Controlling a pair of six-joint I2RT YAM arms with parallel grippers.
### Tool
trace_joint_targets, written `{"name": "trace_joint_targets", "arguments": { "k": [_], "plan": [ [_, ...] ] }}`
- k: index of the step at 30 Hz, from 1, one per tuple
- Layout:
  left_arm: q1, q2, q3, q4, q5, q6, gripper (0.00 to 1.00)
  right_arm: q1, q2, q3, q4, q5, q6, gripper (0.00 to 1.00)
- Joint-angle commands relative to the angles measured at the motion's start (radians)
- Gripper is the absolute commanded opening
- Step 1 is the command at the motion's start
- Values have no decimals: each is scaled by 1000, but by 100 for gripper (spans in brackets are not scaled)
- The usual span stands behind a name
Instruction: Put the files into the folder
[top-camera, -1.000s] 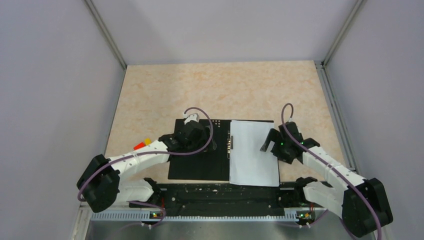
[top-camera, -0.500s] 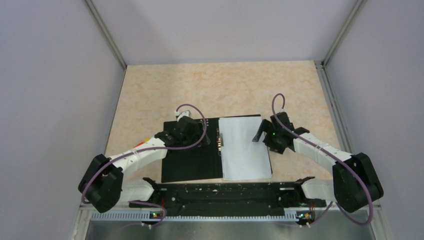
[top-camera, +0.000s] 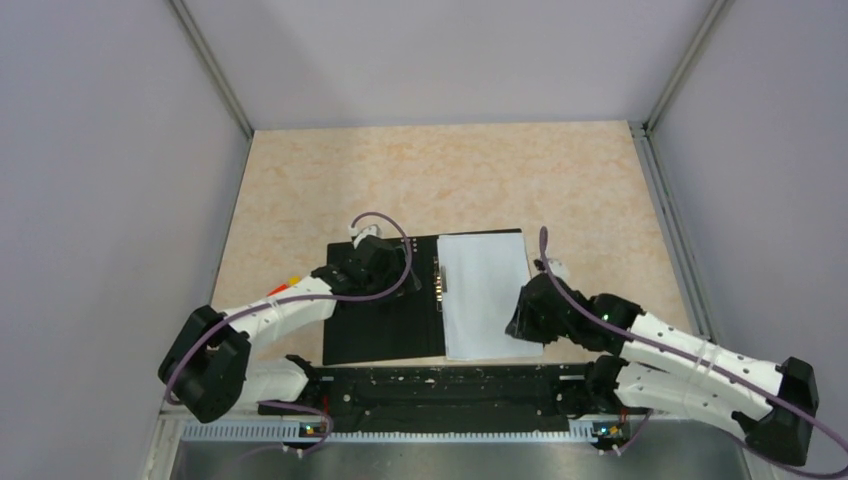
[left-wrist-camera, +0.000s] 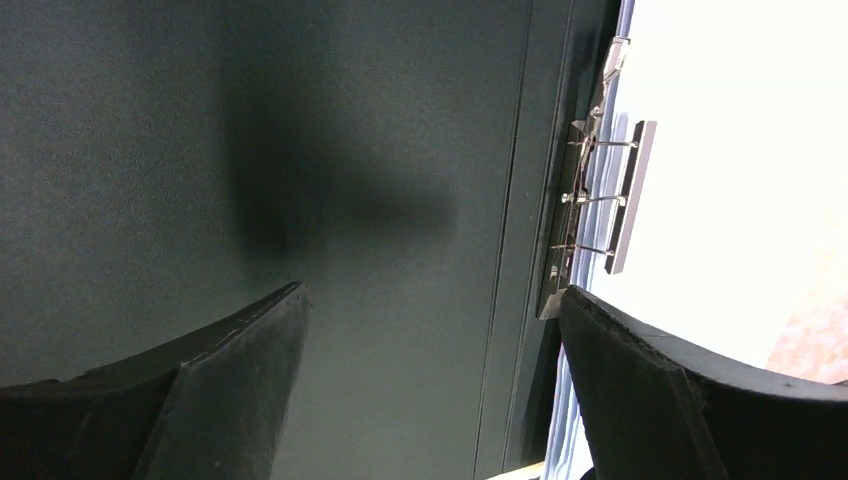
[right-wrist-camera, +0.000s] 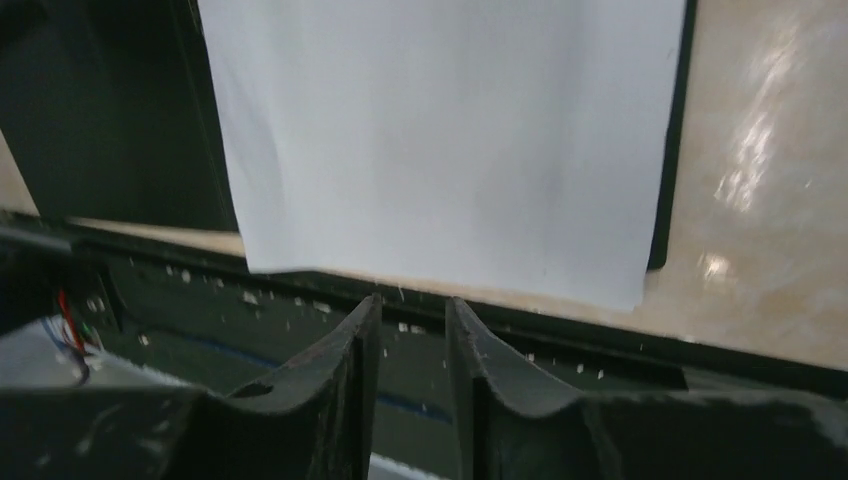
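The folder (top-camera: 380, 325) lies open on the table with its black inner faces up. Its metal spine clip (top-camera: 440, 280) also shows in the left wrist view (left-wrist-camera: 600, 200). The files (top-camera: 485, 290), white sheets, lie flat on the folder's right half and fill the top of the right wrist view (right-wrist-camera: 450, 130). My left gripper (top-camera: 408, 277) is open and empty, low over the black left half (left-wrist-camera: 380, 200) beside the clip. My right gripper (top-camera: 518, 322) is at the sheets' near right corner. Its fingers (right-wrist-camera: 410, 305) stand a narrow gap apart with nothing between them.
The black base rail (top-camera: 450, 385) runs along the table's near edge just below the folder and shows under my right fingers (right-wrist-camera: 250, 300). Small red and yellow blocks (top-camera: 285, 287) lie left of the folder by my left arm. Walls enclose the table on three sides.
The folder with the sheets slid left and slightly away, then stopped. My right gripper swung from the sheets' right edge back to their near right corner. My left gripper stayed over the left half.
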Motion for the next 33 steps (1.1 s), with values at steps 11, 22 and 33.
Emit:
{"name": "trace_joint_targets", "arguments": {
  "k": [11,22,33],
  "plan": [
    [0,53,-35,95,1,-73,98,532,119,-148,95,252,495,6],
    [1,53,-33,87,-8,-67,98,532,214,-159,216,351,476,4],
    [0,61,-28,81,-11,-63,98,533,254,-167,230,329,469,4]
  ]
}}
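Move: The middle of the files' near edge lies about 5 cm back, 3 cm to the left and 8 cm below the right hand. From that hand, the middle of the sheets is some 10 cm ahead and 4 cm left; the folder's metal rings are about 10 cm ahead and 17 cm left. For the left hand, over the folder's left cover, that near edge is roughly 17 cm back, 22 cm to its right and 4 cm below. No clear contact by the right hand: it heads for the files' near edge, swinging back about 8 cm while sinking some 7 cm, then easing forward and left about 2 cm each. Its half-open fingers shut, tips ending low beside the middle of that edge. The left hand, fingers wide open, sinks about 1.5 cm until a fingertip seems to touch the left cover. ##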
